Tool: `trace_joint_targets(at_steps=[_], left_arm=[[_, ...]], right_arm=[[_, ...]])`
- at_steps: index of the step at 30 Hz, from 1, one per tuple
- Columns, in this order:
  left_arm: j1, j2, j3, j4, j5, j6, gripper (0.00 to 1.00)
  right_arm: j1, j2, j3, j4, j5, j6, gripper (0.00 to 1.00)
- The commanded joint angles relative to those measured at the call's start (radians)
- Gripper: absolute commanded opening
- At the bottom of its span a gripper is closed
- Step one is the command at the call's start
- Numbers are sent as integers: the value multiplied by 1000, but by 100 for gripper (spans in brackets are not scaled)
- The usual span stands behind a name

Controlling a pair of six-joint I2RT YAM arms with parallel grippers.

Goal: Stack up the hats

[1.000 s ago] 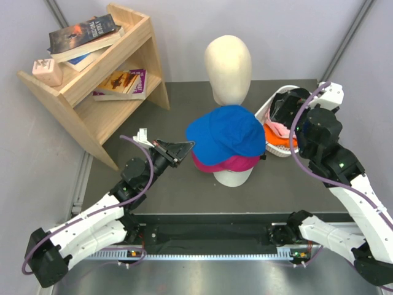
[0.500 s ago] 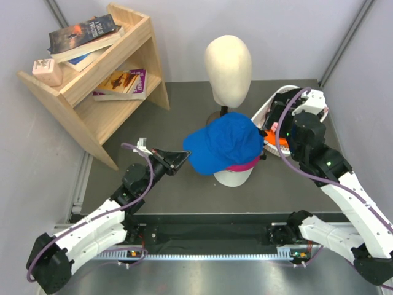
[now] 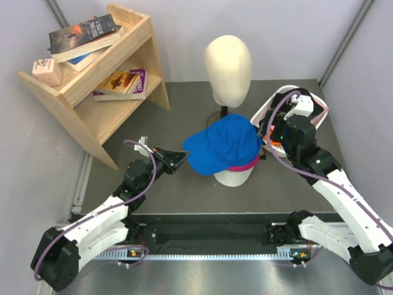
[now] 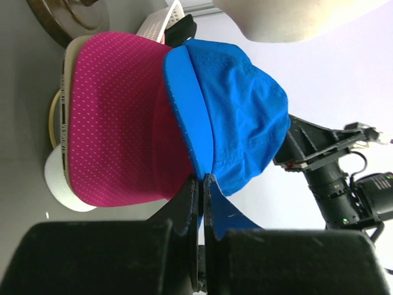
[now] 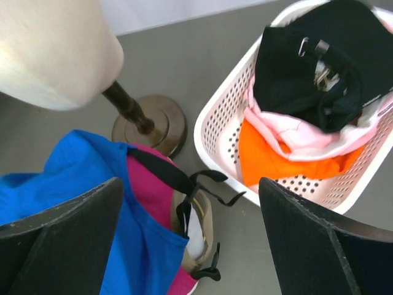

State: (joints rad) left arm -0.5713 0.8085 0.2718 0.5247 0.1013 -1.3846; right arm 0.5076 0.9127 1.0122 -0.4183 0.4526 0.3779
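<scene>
A blue cap [image 3: 221, 144] tops a stack of hats, over a magenta cap [image 3: 244, 164] and a white one [image 3: 232, 178]. My left gripper [image 3: 182, 157] is shut on the blue cap's brim at the stack's left side. The left wrist view shows its jaws [image 4: 202, 181] pinching the blue cap [image 4: 239, 104] beside the magenta cap [image 4: 123, 123]. My right gripper [image 3: 270, 132] hangs open above the stack's back straps, holding nothing. In the right wrist view this gripper [image 5: 190, 184] spans the blue cap [image 5: 61, 215], the magenta cap [image 5: 147, 190] and a tan cap's edge [image 5: 206, 215].
A white slatted basket [image 5: 221, 123] at the right holds a black cap [image 5: 319, 61], a light pink hat [image 5: 295, 138] and an orange hat [image 5: 270, 163]. A cream mannequin head [image 3: 228, 64] stands behind the stack. A wooden shelf [image 3: 98, 80] with books fills the far left.
My right gripper has moved from over the basket toward the back of the stack. The blue cap has shifted left, its brim now in my shut left gripper.
</scene>
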Motion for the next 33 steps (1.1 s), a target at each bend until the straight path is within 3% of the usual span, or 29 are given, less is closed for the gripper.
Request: trace_joint_targets(at_steps=[1, 11, 22, 25, 28, 29, 33], left_arm=[[45, 38, -13, 46, 34, 67, 0], [99, 44, 9, -3, 64, 131, 0], [102, 50, 26, -25, 67, 159, 0], [102, 50, 35, -35, 60, 173, 0], [102, 52, 37, -38, 55, 188, 0], [102, 54, 37, -37, 54, 196, 0], [102, 64, 27, -28, 46, 219, 0]], right_arm=[[-73, -5, -70, 87, -161, 29, 88], [-237, -26, -218, 188, -382, 58, 77], [-259, 26, -259, 243, -500, 36, 69], [-259, 29, -259, 211, -486, 15, 59], [-259, 20, -264, 197, -477, 0, 38], [-259, 15, -265, 190, -473, -2, 25], [-259, 14, -270, 174, -459, -17, 6]])
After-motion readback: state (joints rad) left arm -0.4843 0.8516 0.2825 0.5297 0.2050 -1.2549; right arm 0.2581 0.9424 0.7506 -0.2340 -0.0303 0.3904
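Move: The blue hat's black back strap is about 9 cm below the right gripper, 1 cm ahead and 1 cm to its left. The blue crown is some 12 cm left of that gripper, 3 cm back and 7 cm down. The white basket lies roughly 14 cm right, 5 cm ahead and 23 cm down. From the left gripper, already pinching the blue brim, the strap is some 22 cm right, 4 cm ahead and about level. Lower the right gripper about 9 cm onto the blue hat's back strap, easing slightly right, then back left near the bottom; tip it down and turn it counter-clockwise about 10 degrees each. Narrow the fingers gradually on the way, then close nearly shut at the bottom, pinching the strap between the tips. Keep the left pinch on the brim. ##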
